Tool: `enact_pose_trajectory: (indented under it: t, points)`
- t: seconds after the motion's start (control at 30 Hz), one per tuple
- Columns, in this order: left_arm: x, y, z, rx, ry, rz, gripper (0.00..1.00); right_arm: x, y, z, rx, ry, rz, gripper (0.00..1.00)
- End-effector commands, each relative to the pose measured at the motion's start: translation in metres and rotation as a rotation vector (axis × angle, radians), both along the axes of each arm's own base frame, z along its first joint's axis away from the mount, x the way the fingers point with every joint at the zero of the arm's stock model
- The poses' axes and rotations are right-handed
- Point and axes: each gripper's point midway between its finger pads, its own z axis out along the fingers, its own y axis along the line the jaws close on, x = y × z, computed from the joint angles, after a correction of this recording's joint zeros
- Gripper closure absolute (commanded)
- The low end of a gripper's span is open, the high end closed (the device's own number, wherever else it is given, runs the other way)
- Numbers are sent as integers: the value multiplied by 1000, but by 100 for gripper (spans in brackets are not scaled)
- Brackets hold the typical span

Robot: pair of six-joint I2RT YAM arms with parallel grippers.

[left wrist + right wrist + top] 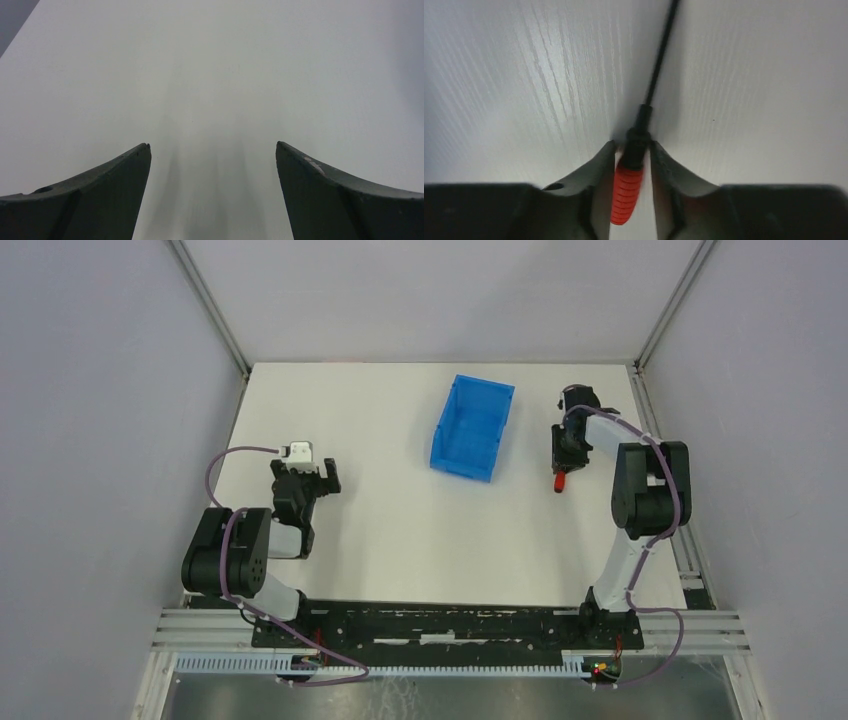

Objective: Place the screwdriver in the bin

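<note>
The screwdriver [560, 482] lies on the white table at the right, its red handle toward me and its thin black shaft pointing away. My right gripper [566, 456] stands right over it. In the right wrist view the red ribbed handle [626, 192] runs between the two fingers, and my right gripper [634, 146] is not yet shut on the screwdriver, fingertips either side of the black collar with small gaps. The blue bin [462, 462] sits on the table to the left of that gripper, apart from it, with nothing inside. My left gripper [318, 478] hovers open at the left, [212, 150] nothing between its fingers.
Grey enclosure walls and metal corner posts [210, 310] border the table. The right table edge and a rail [690, 550] run close beside the right arm. Bare white tabletop [400, 540] lies between the two arms.
</note>
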Motion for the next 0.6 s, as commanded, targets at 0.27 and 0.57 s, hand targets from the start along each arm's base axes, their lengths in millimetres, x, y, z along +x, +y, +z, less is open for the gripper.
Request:
enact_pose_trajectory:
  t: [0.27,0.57]
  points:
    - [5,-1,15,-32,-54,7,0,33,-6,109,-15,-107,39,100]
    - [5,-1,15,-31,-55,7,0,43,-2,195,33,-294,-32,100]
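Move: The screwdriver lies on the table between the right hand's half-open fingers, its black collar right at the pads, its middle only about 1 cm ahead and its shaft pointing forward. The blue bin stands some 21 cm to the right hand's left and 12 cm farther out, its middle roughly 4 cm higher. From the idle left hand the screwdriver is about 60 cm to the right, 3 cm ahead and 7 cm below. The screwdriver is pinched at its collar as the right fingers, straddling it half open, shut on it low over the table. With the grip kept, the right hand then lifts it steeply, about 18 cm up, reaching some 6 cm forward on the way while the fingers tip outward by roughly 15 degrees. ##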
